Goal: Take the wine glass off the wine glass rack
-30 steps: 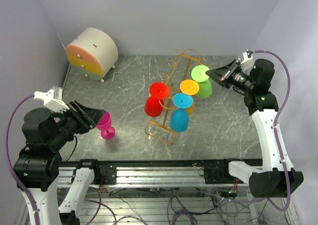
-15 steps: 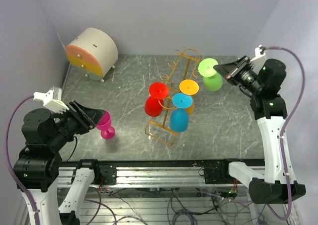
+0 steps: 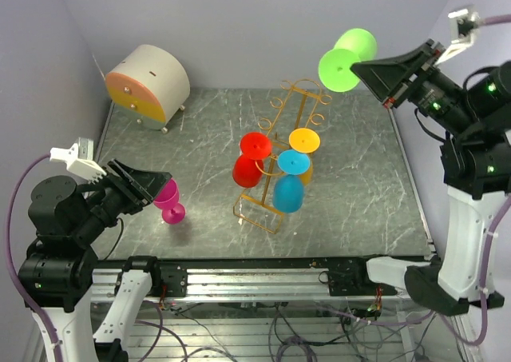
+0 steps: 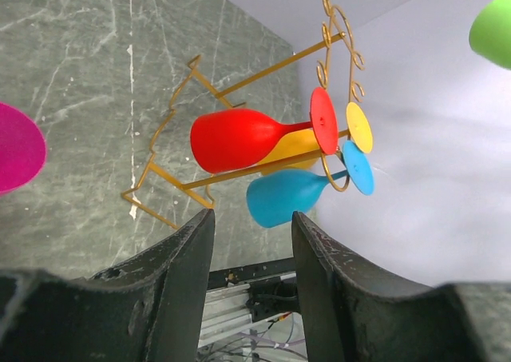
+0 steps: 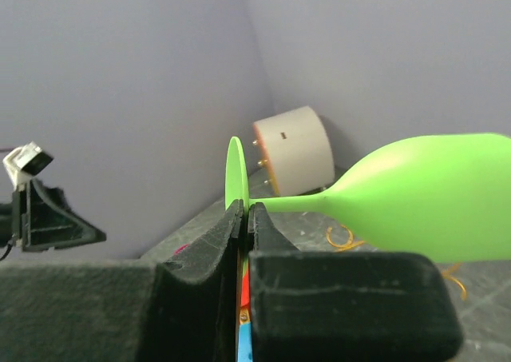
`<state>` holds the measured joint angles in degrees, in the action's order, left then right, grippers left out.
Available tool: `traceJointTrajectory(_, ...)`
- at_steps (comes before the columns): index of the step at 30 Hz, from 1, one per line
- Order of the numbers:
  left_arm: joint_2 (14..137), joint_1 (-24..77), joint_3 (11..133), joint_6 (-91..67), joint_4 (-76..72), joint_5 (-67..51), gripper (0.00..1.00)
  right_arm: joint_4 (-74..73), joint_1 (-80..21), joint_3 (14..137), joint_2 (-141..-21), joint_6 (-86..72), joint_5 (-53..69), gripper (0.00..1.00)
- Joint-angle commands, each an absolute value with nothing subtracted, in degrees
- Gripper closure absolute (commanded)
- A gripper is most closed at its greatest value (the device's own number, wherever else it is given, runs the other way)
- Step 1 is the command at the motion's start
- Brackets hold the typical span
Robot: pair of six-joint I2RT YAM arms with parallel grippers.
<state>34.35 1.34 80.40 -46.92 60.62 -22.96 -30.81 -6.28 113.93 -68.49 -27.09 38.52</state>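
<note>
The green wine glass (image 3: 347, 57) hangs high in the air at the upper right, lying sideways, well above and clear of the golden wine glass rack (image 3: 257, 211). My right gripper (image 3: 357, 69) is shut on its flat foot (image 5: 235, 170); the bowl (image 5: 431, 190) sticks out to the right. The left gripper (image 3: 162, 186) stays well above the table at the left, open with nothing between its fingers (image 4: 192, 250). The rack (image 4: 334, 26) and the green wine glass (image 4: 493, 28) also show in the left wrist view.
Red (image 3: 251, 158), blue (image 3: 287, 184) and yellow-orange (image 3: 304, 142) glasses hang on the rack. A magenta glass (image 3: 169, 200) stands on the table below the left fingertips. A round white drawer box (image 3: 148, 82) sits at the back left, by the wall.
The right arm has risen steeply up and to the right, carrying the green wine glass away from the rack. The left arm has barely moved.
</note>
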Motion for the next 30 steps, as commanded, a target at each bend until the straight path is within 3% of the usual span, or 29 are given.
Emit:
traceJointTrajectory(1, 34.83, 0.88, 82.35, -48.62, 58.78, -26.54, 0.46, -40.90, -14.03, 122.87, -76.01, -16.70, 37.92, 1.00)
traceJointTrajectory(6, 35.00, 0.88, 82.33, -49.98, 58.48, -27.38, 0.47, -43.55, -25.90, 128.39, -82.11, -10.41, 29.32, 1.00)
traceJointTrajectory(13, 36.44, 0.88, 83.98, -52.00, 60.58, -26.74, 0.45, -43.59, -55.09, 131.39, -87.08, 4.09, -4.97, 1.00)
traceJointTrajectory(30, 31.28, 0.88, 77.55, -78.28, 50.23, -28.73, 0.43, -14.60, -88.17, 97.93, -78.50, 34.16, -29.22, 1.00)
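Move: My right hand already holds the green wine glass by its foot, high up beyond the rack's right side. The open left gripper I carry it towards lies some 36 cm left, 12 cm back and 20 cm lower. About 31 cm below my right hand, the yellow glass hangs 5 cm left and 3 cm ahead, the red one 18 cm left and 4 cm ahead. From my left hand the green glass is about 39 cm right, 18 cm ahead and 15 cm up. I sweep my right hand fast to the left, about 24 cm, across above the rack towards my left gripper, sinking some 10 cm and in the second half also drawing back about as far. The fingers keep their pinch on the foot while the wrist rolls and swings to point mostly left. My left hand, fingers still open, rises about 3 cm and rolls some 20 degrees, its left side dipping. ##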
